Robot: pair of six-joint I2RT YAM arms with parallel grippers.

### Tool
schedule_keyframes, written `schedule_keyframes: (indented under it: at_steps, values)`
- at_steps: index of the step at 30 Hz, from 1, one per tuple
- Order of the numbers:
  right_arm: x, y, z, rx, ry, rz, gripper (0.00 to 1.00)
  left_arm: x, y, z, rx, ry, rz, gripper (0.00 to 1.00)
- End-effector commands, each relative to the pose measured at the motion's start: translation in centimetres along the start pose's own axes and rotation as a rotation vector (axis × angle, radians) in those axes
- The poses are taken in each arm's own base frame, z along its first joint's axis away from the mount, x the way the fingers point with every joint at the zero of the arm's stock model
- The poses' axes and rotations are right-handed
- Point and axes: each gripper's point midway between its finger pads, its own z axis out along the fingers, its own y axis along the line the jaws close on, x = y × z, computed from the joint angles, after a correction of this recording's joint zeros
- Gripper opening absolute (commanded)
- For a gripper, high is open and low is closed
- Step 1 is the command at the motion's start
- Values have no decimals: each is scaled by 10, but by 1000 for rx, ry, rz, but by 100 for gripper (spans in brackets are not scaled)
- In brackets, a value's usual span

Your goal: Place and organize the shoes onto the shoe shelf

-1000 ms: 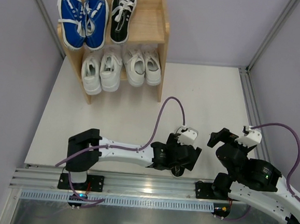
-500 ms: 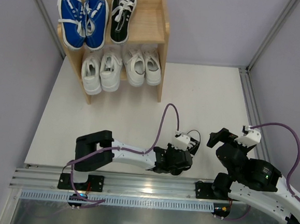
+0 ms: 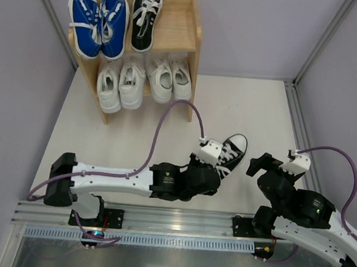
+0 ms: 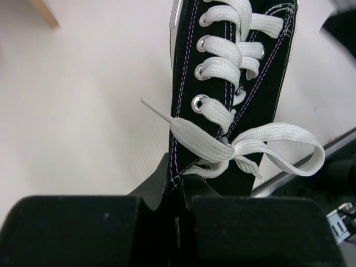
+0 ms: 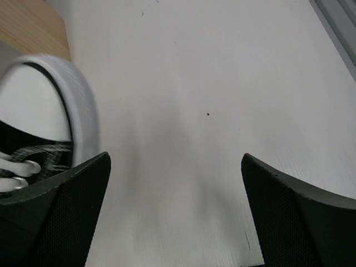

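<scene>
My left gripper [image 3: 211,166] is shut on the heel-end collar of a black canvas shoe [image 3: 232,150] with white laces and toe cap. The shoe points up and to the right over the white table. In the left wrist view the gripper [image 4: 179,192] pinches the black side wall of the shoe [image 4: 236,67]. My right gripper [image 3: 263,167] is open just right of the shoe, and its wrist view shows the gripper [image 5: 175,186] with nothing in it and the white toe cap [image 5: 80,103] at the left. The shoe shelf [image 3: 176,33] holds a blue pair [image 3: 98,22], one black shoe [image 3: 146,13] and two white pairs [image 3: 145,80].
The right end of the shelf's top tier is bare wood. An aluminium rail [image 3: 159,221] runs along the near edge under both arm bases. Purple walls and metal frame posts [image 3: 318,42] close in the table. A purple cable [image 3: 167,123] loops above the left arm.
My left gripper closed on the black shoe at the near edge, then swung it up and away from the rail into full view. The right arm has stayed put.
</scene>
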Motion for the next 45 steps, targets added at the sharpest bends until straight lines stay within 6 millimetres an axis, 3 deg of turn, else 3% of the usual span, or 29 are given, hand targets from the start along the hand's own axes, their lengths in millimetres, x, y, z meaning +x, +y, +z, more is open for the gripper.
schedule_keyframes:
  at_steps: [1, 2, 5, 9, 11, 12, 13, 19, 20, 23, 24, 28, 33, 37, 45]
  values:
    - [-16, 0, -3, -3, -46, 38, 100, -107, 30, -49, -80, -271, -48, 0]
    - [-16, 0, -3, -3, -47, 36, 100, -132, 35, -63, -95, -325, -71, 0]
    - [-17, 3, -3, -8, -48, 36, 100, -175, 52, -77, -127, -405, -30, 0]
    - [-18, 6, -3, -15, -43, 35, 100, -257, 72, -111, -149, -553, -48, 0]
    - [-17, 6, -3, -17, -41, 35, 100, -284, 87, -117, -197, -594, -11, 0]
    - [-18, 6, -3, -17, -43, 32, 100, -310, 93, -133, -187, -643, -44, 0]
    - [-18, 7, -3, -21, -42, 33, 100, -320, 104, -125, -232, -650, -26, 0]
    - [-19, 11, -4, -37, -40, 23, 100, -402, 157, -139, -365, -792, -56, 0]
    - [-19, 11, -4, -40, -40, 23, 100, -411, 175, -135, -411, -803, -64, 0]
    - [-21, 15, -4, -57, -42, 26, 100, -435, 196, -133, -463, -841, -81, 0]
    - [-20, 16, -4, -60, -41, 26, 100, -440, 209, -130, -500, -848, -83, 0]
    - [-21, 19, -5, -75, -40, 27, 100, -452, 231, -113, -553, -884, -104, 0]
    - [-18, 21, -4, -94, -34, 24, 100, -452, 253, -83, -604, -894, -173, 0]
    - [-11, 22, -4, -114, -23, 26, 100, -453, 269, -72, -620, -932, -281, 0]
    - [-8, 16, -6, -141, -22, 23, 100, -462, 279, -84, -617, -1059, -493, 0]
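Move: On the shelf's top board, the free spot to the right of the black shoe already there lies about 36 cm ahead, 15 cm left and 27 cm above the left hand, which already holds the other black shoe. That shelved black shoe stands some 9 cm left of the spot, the right blue shoe about 17 cm left of it. The nearest white shoe is beneath, on the lower board, roughly 22 cm lower. From the idle right hand the spot is some 30 cm ahead, 30 cm left and 26 cm up. Sweeping the black shoe up, forward and left to the shelf's top board, the left hand climbs nearly 40 cm, then sinks about 5 cm and eases to a near stop some 32 cm farther out. On the way the wrist tips up from pointing downward to roughly level and swings around 40 degrees counter-clockwise, toe leading, while the shut fingers keep their pinch behind the lace bow. ##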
